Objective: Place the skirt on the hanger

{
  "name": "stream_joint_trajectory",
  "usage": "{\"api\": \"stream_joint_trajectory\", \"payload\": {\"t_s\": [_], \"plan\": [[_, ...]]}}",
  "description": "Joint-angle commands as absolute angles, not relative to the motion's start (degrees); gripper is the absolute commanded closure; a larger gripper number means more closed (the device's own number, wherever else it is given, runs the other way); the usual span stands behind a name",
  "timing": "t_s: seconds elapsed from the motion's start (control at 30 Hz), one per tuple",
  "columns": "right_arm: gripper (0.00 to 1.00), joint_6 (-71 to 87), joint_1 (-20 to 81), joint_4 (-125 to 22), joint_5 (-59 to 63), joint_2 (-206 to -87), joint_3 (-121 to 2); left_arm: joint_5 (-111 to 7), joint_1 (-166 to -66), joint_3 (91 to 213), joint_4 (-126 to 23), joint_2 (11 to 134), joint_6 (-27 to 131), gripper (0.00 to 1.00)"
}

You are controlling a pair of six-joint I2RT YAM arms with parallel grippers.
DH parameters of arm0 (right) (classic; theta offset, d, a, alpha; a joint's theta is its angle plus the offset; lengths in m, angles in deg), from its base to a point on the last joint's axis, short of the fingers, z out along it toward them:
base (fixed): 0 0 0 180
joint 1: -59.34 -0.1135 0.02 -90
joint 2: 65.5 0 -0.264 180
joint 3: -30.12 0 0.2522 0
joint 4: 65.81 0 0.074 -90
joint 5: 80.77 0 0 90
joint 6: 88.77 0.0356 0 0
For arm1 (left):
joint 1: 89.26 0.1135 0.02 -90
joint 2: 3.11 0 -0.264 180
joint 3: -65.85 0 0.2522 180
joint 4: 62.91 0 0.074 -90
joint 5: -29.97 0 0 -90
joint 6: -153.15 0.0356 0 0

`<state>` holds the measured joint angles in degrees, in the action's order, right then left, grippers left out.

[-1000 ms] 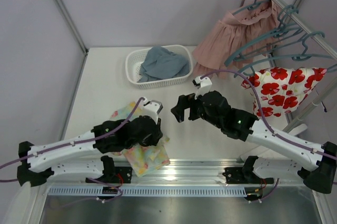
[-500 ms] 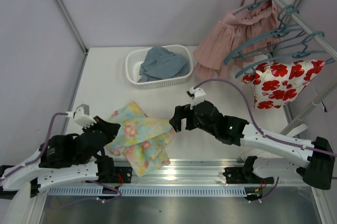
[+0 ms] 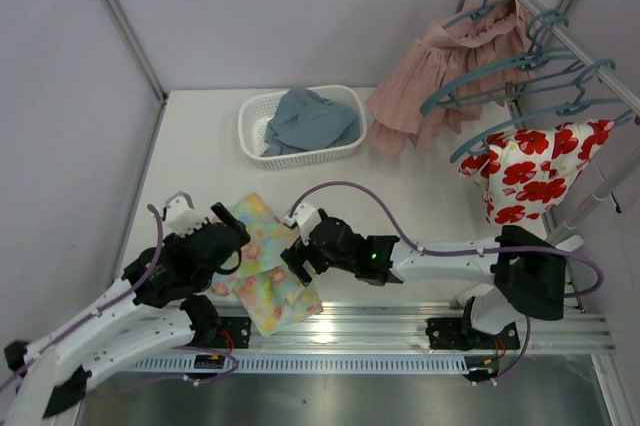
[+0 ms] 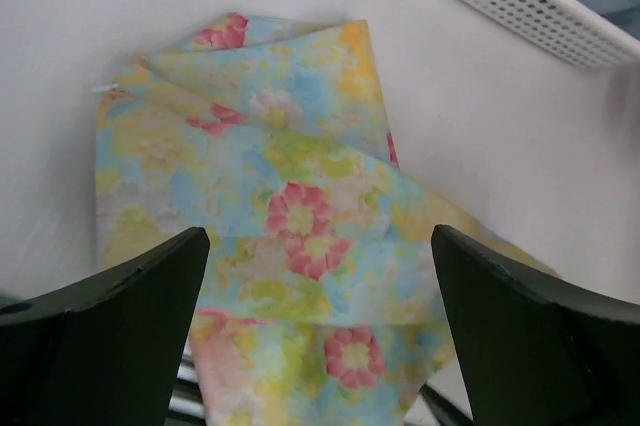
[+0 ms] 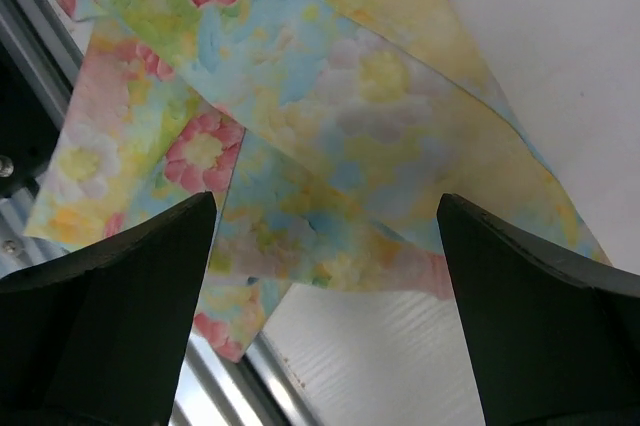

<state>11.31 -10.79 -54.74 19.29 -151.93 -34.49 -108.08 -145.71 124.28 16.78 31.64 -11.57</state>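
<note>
The skirt, pastel yellow, green and blue with pink flowers, lies folded and rumpled on the table at its near edge, one corner over the metal rail. My left gripper hangs open over the skirt's left part; in the left wrist view the skirt fills the gap of the gripper. My right gripper is open at the skirt's right edge, with the cloth below the gripper. Neither holds anything. The hanger, teal-blue, hangs among others on the rail at the far right.
A white basket holding grey-blue cloth stands at the back of the table. On the rail hang a dusty-pink pleated skirt and a white garment with red flowers. The metal rail runs along the near edge.
My left gripper has opened and let go of the skirt, which now lies spread flatter. The right arm has swung down and left to the skirt's right edge.
</note>
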Motion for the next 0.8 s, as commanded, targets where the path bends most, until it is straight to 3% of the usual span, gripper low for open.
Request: {"api": "stream_joint_trajectory", "payload": {"t_s": [0.0,0.03,0.2,0.37,0.43,0.57,0.77], "plan": [[0.01,1.5,-11.1,-61.4,21.1,-156.4,-37.9,-88.7,-128.9,118.9,-3.9,28.1,9.3,0.0],[0.01,1.5,-10.9,-61.7,21.1,-157.3,-38.6,-86.3,-121.4,117.2,-5.3,27.1,12.1,0.0],[0.02,-3.4,-11.5,-64.5,24.9,-163.9,-41.8,-75.7,-103.2,114.1,-8.6,25.8,16.6,0.0],[0.06,-6.0,-11.6,-64.5,27.8,-168.1,-46.6,-73.0,-94.3,111.5,-7.0,25.4,12.2,0.01],[0.15,-6.3,-11.5,-64.7,29.7,-169.4,-47.3,-74.9,-92.9,110.8,-5.0,21.4,8.1,0.0],[0.58,-4.9,-10.4,-66.5,32.3,-170.7,-47.5,-75.5,-92.0,108.4,-3.9,19.0,4.0,0.0],[1.0,0.8,-5.8,-63.0,34.4,-166.9,-45.9,-70.7,-91.5,104.0,-9.9,23.1,2.4,0.0]]}}
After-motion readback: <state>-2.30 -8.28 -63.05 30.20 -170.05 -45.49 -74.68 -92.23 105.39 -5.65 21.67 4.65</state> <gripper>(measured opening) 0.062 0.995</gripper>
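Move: The floral skirt lies spread on the table just under both hands: its middle is some 5 cm left of the right hand, about level with it and 4 cm below, and its far edge is about 8 cm ahead, 4 cm left and 3 cm down. From the left hand the skirt's middle is about 6 cm right, 2 cm back and 10 cm below. The white basket stands about 29 cm ahead of the right hand and 2 cm to its right, little lower. The right hand, open, first sinks about 3 cm onto the skirt while drifting left, then slides forward to about 8 cm in all towards the far edge, its wrist turning some 15 degrees, and shuts its fingers almost fully on the way, so that the tips pinch a fold of cloth just inside that edge. Meanwhile the left hand, still open and holding nothing, swings about 7 cm left and a little forward to the skirt's left side, turning some 20 degrees counter-clockwise, its left side dipping, and ends about 7 cm lower. ##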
